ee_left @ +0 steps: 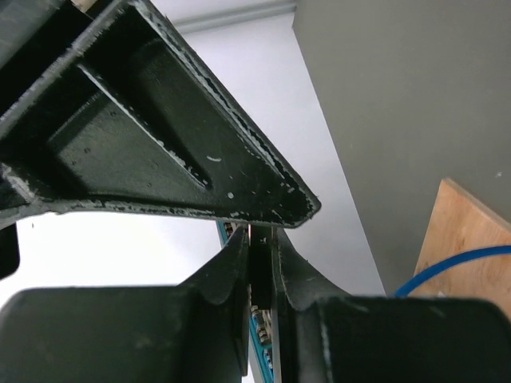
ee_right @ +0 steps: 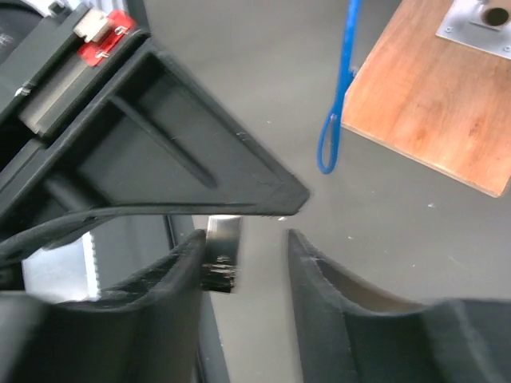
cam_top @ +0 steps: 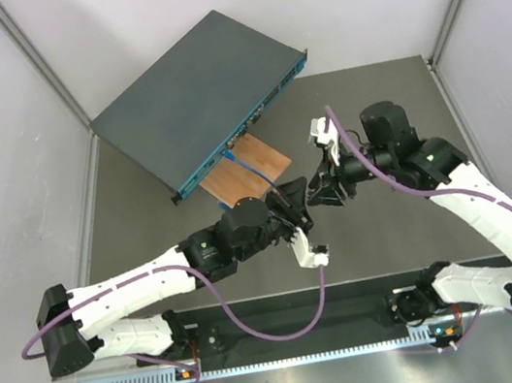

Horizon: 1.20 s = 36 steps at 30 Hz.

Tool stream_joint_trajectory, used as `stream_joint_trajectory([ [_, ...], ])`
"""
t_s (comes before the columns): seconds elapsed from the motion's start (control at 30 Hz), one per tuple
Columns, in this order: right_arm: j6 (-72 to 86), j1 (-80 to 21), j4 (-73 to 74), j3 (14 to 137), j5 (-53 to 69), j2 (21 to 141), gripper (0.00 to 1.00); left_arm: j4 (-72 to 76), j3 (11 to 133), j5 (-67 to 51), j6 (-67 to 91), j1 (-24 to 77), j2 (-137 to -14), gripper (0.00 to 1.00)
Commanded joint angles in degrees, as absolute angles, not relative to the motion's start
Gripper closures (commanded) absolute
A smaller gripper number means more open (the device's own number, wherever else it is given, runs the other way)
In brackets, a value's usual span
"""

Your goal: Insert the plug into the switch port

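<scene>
The dark teal-blue switch (cam_top: 192, 104) lies at the back left, its row of ports (cam_top: 254, 118) on the long face turned toward the arms. My left gripper (cam_top: 296, 196) hovers over the mat near the table's middle, shut on the plug (ee_left: 260, 275), a thin dark piece pinched between its fingers. Tip to tip with it is my right gripper (cam_top: 320, 191). In the right wrist view the plug (ee_right: 223, 254) shows a silver end and rests against one finger. The right gripper (ee_right: 246, 243) is open, with a gap left to the other finger.
A thin orange-brown wooden board (cam_top: 246, 173) with a metal plate (ee_right: 477, 22) lies just in front of the switch. A blue cable (ee_right: 339, 96) runs off it and loops on the grey mat. Pale walls close in both sides, and a black rail (cam_top: 289, 328) crosses the near edge.
</scene>
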<state>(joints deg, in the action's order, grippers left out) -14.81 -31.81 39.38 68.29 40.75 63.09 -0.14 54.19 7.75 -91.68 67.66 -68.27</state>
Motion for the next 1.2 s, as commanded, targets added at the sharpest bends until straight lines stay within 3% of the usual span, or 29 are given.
stream_joint_trajectory([
  [0.0, -15.2, -32.8, 37.1, 69.4, 39.0, 63.0, 0.66, 3.4, 54.0, 7.4, -92.2, 68.0, -67.9, 1.00],
  [0.13, -16.4, -33.0, 38.2, 69.6, 38.5, 63.0, 0.95, 3.5, 53.8, 7.6, -91.6, 68.0, -67.9, 1.00],
  [0.17, -16.7, -33.0, 38.3, 69.5, 38.4, 62.8, 1.00, 3.5, 53.8, 7.6, -91.5, 68.0, -67.9, 1.00],
  [0.23, -17.5, -33.0, 38.8, 69.3, 38.1, 62.5, 1.00, 3.8, 53.7, 7.8, -91.2, 68.0, -67.9, 0.96],
  [0.3, -17.6, -32.9, 38.8, 68.9, 37.4, 61.8, 1.00, 4.7, 53.5, 9.0, -89.7, 68.0, -67.9, 0.80],
  [0.33, -17.4, -32.3, 38.8, 68.6, 37.0, 61.3, 1.00, 5.0, 53.7, 9.3, -88.6, 68.0, -67.8, 0.64],
  [0.47, -16.0, -29.4, 36.9, 68.3, 35.9, 59.9, 1.00, 0.4, 58.2, 9.8, -78.6, 67.9, -66.5, 0.41],
  [0.57, -15.1, -27.1, 34.3, 67.3, 35.7, 57.6, 1.00, -5.1, 60.1, 8.1, -72.1, 67.0, -65.0, 0.30],
  [0.73, -12.6, -20.6, 32.4, 68.1, 39.5, 57.1, 1.00, -9.8, 62.5, 2.8, -62.1, 62.6, -62.0, 0.25],
  [0.87, -12.1, -17.0, 31.9, 71.4, 37.8, 60.7, 1.00, -12.6, 74.2, -3.3, -36.6, 55.2, -65.7, 0.24],
  [1.03, -16.4, -17.5, 35.0, 80.0, 28.0, 69.5, 1.00, -16.3, 90.5, -12.0, -0.2, 35.6, -76.7, 0.25],
  [1.17, -18.4, -20.0, 36.8, 85.8, 20.2, 76.2, 1.00, -18.0, 99.0, -16.2, 13.2, 27.0, -82.8, 0.26],
])
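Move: The plug is held at the left hand's fingertips, its middle about 1 cm to that hand's right; the body of the switch lies some 25 cm ahead of the left hand, 14 cm left and 12 below. From the right hand, whose half-open fingers straddle the plug, its middle is about 2 cm to the left; the switch port is roughly 17 cm ahead, 8 left and 13 below, and the wooden board about 10 ahead, 10 left and 22 below. The right fingers close on the plug while the left hand holds it nearly still, then the left fingers open wide and that hand eases off to the left before swinging forward, up and left by about 25 cm to over the switch, its wrist turning over some 90 degrees. Once it has the plug, the right hand draws it rightward out of the left fingers and then carries it mostly forward, about 13 cm in all, rising slightly and turning clockwise about 25 degrees, so that the plug ends pointing forward-left towards the switch front. ##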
